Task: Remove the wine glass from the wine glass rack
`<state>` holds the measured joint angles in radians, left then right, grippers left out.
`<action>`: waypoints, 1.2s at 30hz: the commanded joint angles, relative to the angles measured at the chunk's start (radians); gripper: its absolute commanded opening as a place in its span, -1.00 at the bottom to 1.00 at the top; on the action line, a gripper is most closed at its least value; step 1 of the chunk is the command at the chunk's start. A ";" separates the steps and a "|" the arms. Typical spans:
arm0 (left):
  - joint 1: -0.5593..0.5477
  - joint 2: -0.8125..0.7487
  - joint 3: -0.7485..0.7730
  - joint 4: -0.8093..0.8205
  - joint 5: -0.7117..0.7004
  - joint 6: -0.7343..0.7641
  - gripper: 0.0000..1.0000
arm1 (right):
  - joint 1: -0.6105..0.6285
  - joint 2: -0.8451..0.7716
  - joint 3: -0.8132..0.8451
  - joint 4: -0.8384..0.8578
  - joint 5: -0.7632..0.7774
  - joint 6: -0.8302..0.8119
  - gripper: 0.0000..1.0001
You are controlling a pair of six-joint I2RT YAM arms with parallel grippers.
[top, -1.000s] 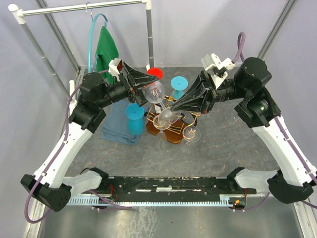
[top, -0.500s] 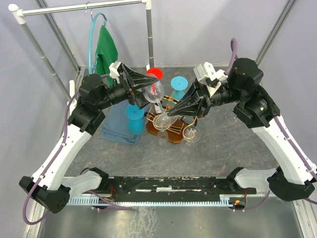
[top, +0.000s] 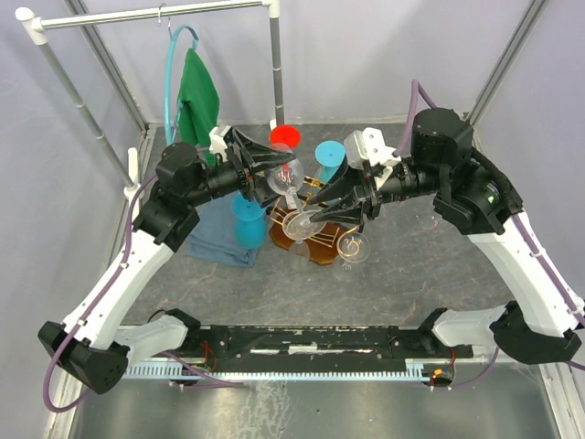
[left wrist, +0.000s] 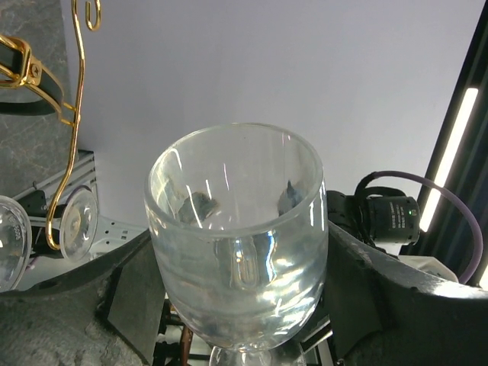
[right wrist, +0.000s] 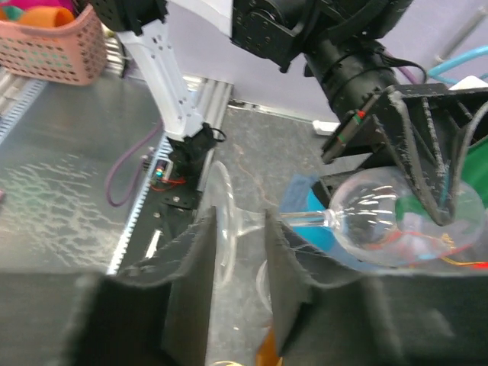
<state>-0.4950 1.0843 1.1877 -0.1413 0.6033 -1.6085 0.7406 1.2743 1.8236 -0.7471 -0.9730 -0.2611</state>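
Note:
A clear wine glass [top: 291, 170] hangs tilted in the air above the wine glass rack [top: 322, 245], a gold wire frame on a brown base. My left gripper [top: 281, 174] is shut on its bowl [left wrist: 236, 244], one finger [left wrist: 130, 293] against each side. My right gripper [top: 309, 219] is at the glass's foot. In the right wrist view its jaws [right wrist: 238, 221] stand a little apart, with the foot's rim [right wrist: 223, 229] loose in the gap. The stem runs off to the bowl [right wrist: 396, 221].
More glasses hang on the rack [left wrist: 65, 114], one at its front right [top: 352, 245]. Two teal spools [top: 248, 215] [top: 330, 157], a red one [top: 284, 137] and a blue cloth [top: 218, 236] lie around it. A green cloth [top: 195, 91] hangs from the white rail [top: 155, 14].
Both grippers have sunk slightly with the glass. My left jaws have narrowed onto the bowl. My right jaws, shut on the foot before, have parted a little.

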 commanded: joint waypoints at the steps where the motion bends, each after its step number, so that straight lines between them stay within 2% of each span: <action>1: -0.006 -0.032 0.028 0.056 0.006 0.003 0.26 | 0.011 0.002 0.055 -0.078 0.103 -0.064 0.13; 3: -0.001 -0.026 0.052 0.038 0.000 0.055 0.15 | 0.013 -0.016 0.050 -0.082 0.143 -0.060 0.53; 5: 0.012 -0.015 0.095 -0.005 0.000 0.135 0.12 | 0.013 -0.047 0.037 -0.081 0.179 -0.062 0.74; 10: 0.070 -0.012 0.243 -0.222 -0.051 0.409 0.12 | 0.013 -0.166 -0.041 -0.015 0.291 -0.028 0.93; 13: 0.104 -0.026 0.350 -0.463 -0.250 0.675 0.12 | 0.013 -0.225 -0.089 0.048 0.353 0.006 0.99; 15: 0.115 -0.038 0.422 -0.599 -0.467 0.827 0.12 | 0.012 -0.241 -0.103 0.051 0.373 0.009 1.00; 16: 0.115 -0.062 0.443 -0.654 -0.633 0.927 0.12 | 0.013 -0.240 -0.107 0.041 0.383 0.007 1.00; 17: 0.114 -0.083 0.444 -0.673 -0.727 0.965 0.12 | 0.013 -0.232 -0.107 0.032 0.385 0.006 1.00; 20: 0.114 -0.140 0.423 -0.680 -0.962 1.082 0.13 | 0.013 -0.201 -0.104 0.015 0.395 0.005 1.00; 26: 0.116 -0.211 0.331 -0.616 -1.272 1.240 0.17 | 0.013 -0.160 -0.129 0.056 0.374 0.020 1.00; 31: 0.114 -0.298 0.186 -0.469 -1.415 1.380 0.19 | 0.013 -0.162 -0.161 0.075 0.385 0.011 1.00; 36: 0.115 -0.353 0.033 -0.302 -1.470 1.509 0.19 | 0.013 -0.160 -0.189 0.096 0.385 0.016 1.00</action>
<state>-0.3817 0.7650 1.2991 -0.6704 -0.7429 -0.2691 0.7509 1.1355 1.6444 -0.7200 -0.5930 -0.2543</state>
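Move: The left hand already holds the wine glass's bowl, the glass lying sideways; open table lies about 30 cm to its left, 5 ahead and 40 below. The blue cloth lies some 18 cm left and 9 ahead, the near blue cup 9 left and 2 back. From the right hand at the glass's foot end, the rack's left clear glass hangs roughly 6 cm ahead, 4 left and 25 below; the right clear glass is level ahead, 11 right. Left hand swings the wine glass 29 cm left, righting it; right opens, withdraws rightward, then moves forward and down. ##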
